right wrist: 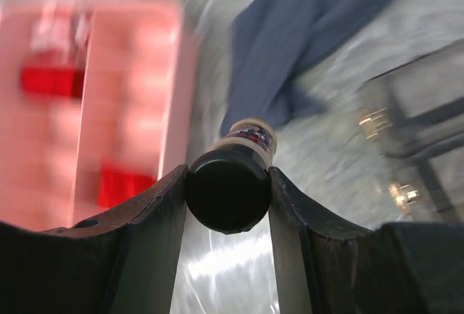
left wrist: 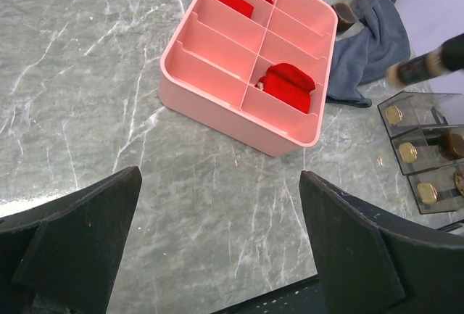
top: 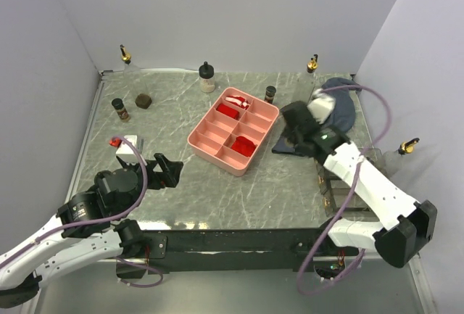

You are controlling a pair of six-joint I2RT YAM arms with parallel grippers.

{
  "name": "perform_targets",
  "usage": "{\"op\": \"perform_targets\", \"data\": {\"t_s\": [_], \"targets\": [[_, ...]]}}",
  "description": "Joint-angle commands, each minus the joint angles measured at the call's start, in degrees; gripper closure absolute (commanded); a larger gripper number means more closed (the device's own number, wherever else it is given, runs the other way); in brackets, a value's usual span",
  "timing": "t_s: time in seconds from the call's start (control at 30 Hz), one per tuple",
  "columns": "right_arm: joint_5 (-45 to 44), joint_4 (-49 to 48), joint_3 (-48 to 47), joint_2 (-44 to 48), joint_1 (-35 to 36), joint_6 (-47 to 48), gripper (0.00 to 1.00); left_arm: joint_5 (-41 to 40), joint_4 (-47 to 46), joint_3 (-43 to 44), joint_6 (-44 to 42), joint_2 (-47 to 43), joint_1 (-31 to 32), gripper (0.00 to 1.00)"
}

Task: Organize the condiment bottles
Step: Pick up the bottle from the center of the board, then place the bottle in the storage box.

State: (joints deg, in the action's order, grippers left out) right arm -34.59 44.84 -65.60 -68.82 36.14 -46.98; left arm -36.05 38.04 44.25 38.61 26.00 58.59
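Observation:
My right gripper [right wrist: 228,178] is shut on the black cap of a small cream bottle [right wrist: 250,138] with a dark label band, held above the table between the pink tray and the cloth. From above, that gripper [top: 296,134] covers the bottle. My left gripper [left wrist: 220,176] stands wide open over bare table near the front left [top: 165,171], with nothing between its fingers. Other condiment bottles stand around: a gold-spouted one [top: 125,55] at the back left, a black-capped cream one [top: 207,77], a small brown one [top: 270,94], a black-capped brown one [top: 119,109] and a squat dark jar [top: 143,100].
The pink divided tray [top: 210,140] lies mid-table with red items in some cells. A blue-grey cloth [top: 342,111] lies at the back right. A clear set of drawers at the front right has gold knobs. More gold-spouted bottles stand at the back right [top: 312,63] and far right [top: 407,146].

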Motion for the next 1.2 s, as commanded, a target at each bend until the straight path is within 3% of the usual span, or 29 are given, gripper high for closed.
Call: {"op": "perform_targets", "data": {"t_s": [0.0, 0.17, 0.4, 0.77, 1.17], "targets": [[-6.61, 3.75, -4.96, -0.17, -11.51, -8.45, 1.00, -1.39, -0.34, -0.04, 0.41, 0.19, 0.39, 0.03], [-9.27, 7.63, -7.70, -3.51, -23.72, -15.15, 1.00, -1.65, -0.07, -0.04, 0.41, 0.89, 0.74, 0.03], [-11.02, 7.80, -5.67, -8.08, -34.28, -23.75, 1.00, -2.35, 0.01, -0.13, 0.41, 1.16, 1.18, 0.03], [-15.33, 8.07, -4.53, -12.83, -39.21, -29.13, 1.00, -3.50, 0.54, 0.31, 0.59, 2.66, 1.62, 0.03], [-13.22, 3.42, -0.49, -11.52, -44.58, -26.24, 1.00, -4.11, 0.37, 0.22, 0.85, 1.69, 1.71, 0.03]]}}
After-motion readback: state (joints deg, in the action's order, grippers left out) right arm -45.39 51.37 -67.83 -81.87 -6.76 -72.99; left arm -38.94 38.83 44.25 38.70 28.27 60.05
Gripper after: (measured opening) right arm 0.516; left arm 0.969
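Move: The black-capped bottle is already off the table in the right hand, bound for the far compartment of the clear rack, about 19 cm to this hand's right, 4 cm back and 16 cm below. The oil bottle leaning in the rack stands roughly 23 cm right and 7 cm back; the blue towel lies 8 cm right and 10 cm ahead, and the pink box 18 cm left and 5 cm ahead. From the left hand the compartment is some 50 cm right and 8 cm ahead. The bottle, still pinched by its black cap, is swung to the right by the right hand, about 25 cm from beside the pink box towards and over the clear rack, fast at first and then easing. The hand rises slightly, then sinks to end about 5 cm lower, while turning some 65 degrees clockwise; the fingers keep their hold. ##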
